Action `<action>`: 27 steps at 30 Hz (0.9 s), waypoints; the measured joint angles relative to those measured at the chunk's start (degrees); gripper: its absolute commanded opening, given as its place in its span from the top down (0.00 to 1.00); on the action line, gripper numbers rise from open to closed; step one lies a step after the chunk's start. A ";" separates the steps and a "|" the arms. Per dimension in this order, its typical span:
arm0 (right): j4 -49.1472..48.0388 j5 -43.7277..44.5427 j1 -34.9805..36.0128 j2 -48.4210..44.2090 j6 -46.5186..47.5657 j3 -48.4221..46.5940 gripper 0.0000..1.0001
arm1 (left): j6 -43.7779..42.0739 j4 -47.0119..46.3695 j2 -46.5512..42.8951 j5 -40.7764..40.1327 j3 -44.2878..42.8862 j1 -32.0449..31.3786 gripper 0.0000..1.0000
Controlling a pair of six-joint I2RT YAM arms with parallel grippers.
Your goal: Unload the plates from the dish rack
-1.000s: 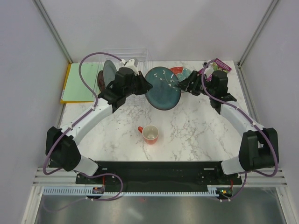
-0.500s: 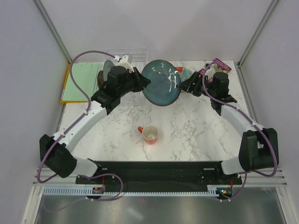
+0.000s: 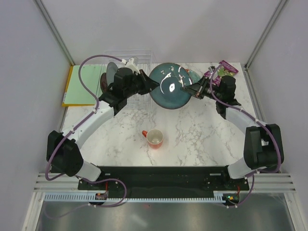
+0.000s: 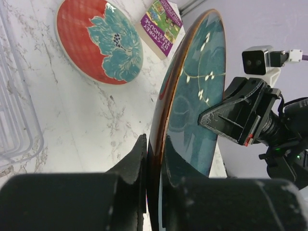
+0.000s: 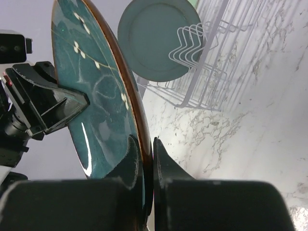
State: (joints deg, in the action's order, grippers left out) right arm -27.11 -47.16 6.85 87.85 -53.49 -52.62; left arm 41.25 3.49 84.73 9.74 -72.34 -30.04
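Observation:
A dark teal plate with a brown rim [image 3: 168,86] is held face up above the table, gripped on both sides. My left gripper [image 3: 150,85] is shut on its left rim [image 4: 155,154]. Its right rim sits between the shut fingers of my right gripper [image 3: 186,88], seen close up in the right wrist view [image 5: 147,149]. A red plate with a teal splash [image 4: 98,41] lies flat on the marble behind. The clear dish rack [image 3: 129,57] stands at the back left. In the rack a grey-teal plate [image 3: 111,72] [image 5: 159,38] stands upright, with a small red plate [image 3: 103,82] beside it.
An orange-red mug [image 3: 155,138] stands mid-table, nearer the arm bases. A flat green board [image 3: 83,85] lies at the left edge beside the rack. A purple booklet [image 3: 223,67] [image 4: 161,21] lies at the back right corner.
My right gripper has closed on the dark teal plate's right rim; before, it stood open beside it. The plate, still in the left gripper, shifted slightly rightward.

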 measured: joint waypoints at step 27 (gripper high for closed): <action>23.21 17.33 -11.91 31.17 13.68 -29.97 1.00 | -28.44 3.54 -7.74 -37.03 0.76 -0.83 0.11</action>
State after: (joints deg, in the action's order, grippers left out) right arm -3.90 -29.82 -5.06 119.02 -39.81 -82.59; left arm 12.82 7.03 76.99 -27.29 -71.57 -30.87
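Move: Both hands start on the teal plate's rim. The right hand is taking it to the red plate, whose middle lies about 21 cm ahead of that hand, 4 cm to its right and 21 cm below; the book is some 21 cm right of the red plate and 4 cm farther out. For the left hand the next thing is the gray plate in the dish rack, about 16 cm ahead, 24 cm left and 14 cm lower, with the brown plate 4 cm left of it and 2 cm nearer. The left fingers spread wide and let go of the teal plate's rim, and that hand swings about 13 cm left towards the gray plate in the rack, rising slightly, turning counter-clockwise and rolling its left side up by about 30 degrees each. The right hand keeps its pinch on the opposite rim and, after a slight lift, carries the plate forward, right and down over the red plate, roughly 15 cm each way, turning clockwise and dipping its fingertips. ##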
